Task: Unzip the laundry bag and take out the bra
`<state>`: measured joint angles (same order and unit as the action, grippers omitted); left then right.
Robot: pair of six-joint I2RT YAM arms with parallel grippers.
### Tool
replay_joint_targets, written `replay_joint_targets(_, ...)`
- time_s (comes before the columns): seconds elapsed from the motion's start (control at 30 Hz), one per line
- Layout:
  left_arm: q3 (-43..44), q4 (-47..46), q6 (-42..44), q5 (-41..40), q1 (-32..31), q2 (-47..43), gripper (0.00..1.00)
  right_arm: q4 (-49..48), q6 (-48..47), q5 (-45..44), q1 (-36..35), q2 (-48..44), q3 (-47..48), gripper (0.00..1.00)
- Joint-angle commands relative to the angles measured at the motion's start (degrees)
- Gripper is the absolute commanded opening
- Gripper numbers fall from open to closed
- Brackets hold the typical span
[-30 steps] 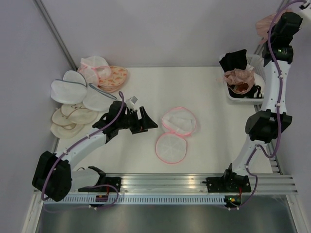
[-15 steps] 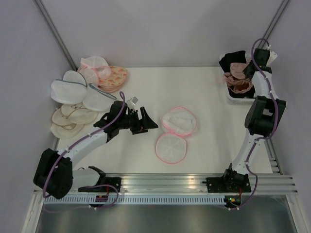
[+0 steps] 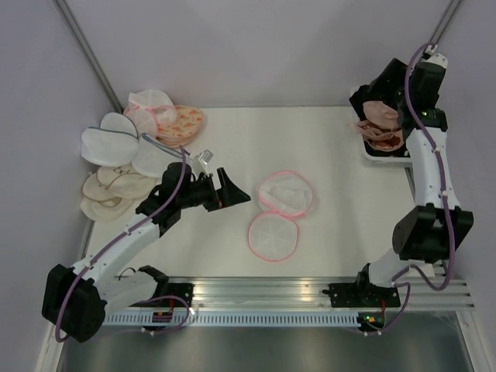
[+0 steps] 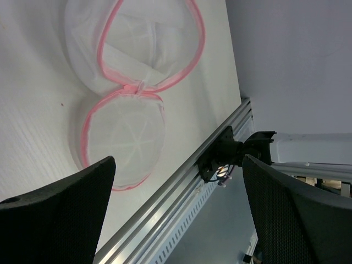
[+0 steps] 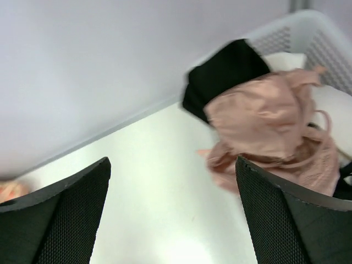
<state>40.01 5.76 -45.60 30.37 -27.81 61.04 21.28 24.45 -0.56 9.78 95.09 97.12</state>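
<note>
The laundry bag lies unzipped and spread flat mid-table, its two white mesh halves edged in pink; the left wrist view shows it too, and nothing is inside. The pale peach bra rests on top of the clothes in the white basket at the back right, and the right wrist view shows the bra blurred. My right gripper moves fast, open, high above the basket, nothing between its fingers. My left gripper stands open left of the bag, holding nothing.
A darker pink bra and a black garment also fill the basket. White mesh bags with blue-grey trim, an orange-patterned pouch and beige pads are piled at the left. An aluminium rail runs along the front edge.
The right arm came down from high at the back right, carrying the peach bra, and opened over the basket; the bra now lies there. The left gripper opened a little wider and rose slightly.
</note>
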Motion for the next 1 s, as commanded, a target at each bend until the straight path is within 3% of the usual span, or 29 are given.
replay_joint_targets(0.0,-0.7,-1.6,-0.2,1.2,0.2,-2.7,1.0,4.0,-4.8,8.2,-4.5,-8.0,-6.1,0.98)
replay_joint_targets(0.3,-3.4,-1.6,0.1,2.2,0.1,-6.6,1.0,5.4,-4.1,17.6,-15.3,-32.7,-27.9,0.98)
replay_joint_targets(0.53,-6.2,-1.4,0.6,-0.4,0.1,-8.7,1.0,13.8,-2.5,21.8,-21.4,-41.0,-39.9,0.98)
replay_joint_targets(0.77,-6.1,-1.2,0.2,-1.3,0.2,-9.4,1.0,15.5,3.2,13.4,-35.4,-43.1,-50.0,0.98)
replay_joint_targets(0.97,-6.2,-0.9,0.2,-1.8,0.2,-9.3,1.0,16.2,8.3,-2.0,-48.7,-39.6,-52.2,0.98)
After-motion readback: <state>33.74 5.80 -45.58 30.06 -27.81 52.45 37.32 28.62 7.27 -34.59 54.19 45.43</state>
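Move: Back and across from the right hand, about 19 cm back, 28 cm to the left and some 31 cm below, lies the unzipped laundry bag; its opened flap is about 11 cm nearer the base than the bag and 4 cm farther left. The white basket with the pink bra sits roughly 3 cm ahead of the right hand, 9 cm to its right and 24 cm lower. The bag lies about 11 cm ahead of the left hand, 15 cm to its right and 17 cm below. Sweeping away from the basket, the empty right hand travels some 30 cm back and 25 cm left towards the open laundry bag, rising slightly at first and then sinking to finish about 18 cm lower. It swings nearly 50 degrees counter-clockwise and, late on, tips its wide-open fingers down, stopping short of touching. The left hand, also open, eases about 2 cm back, away from the bag. ##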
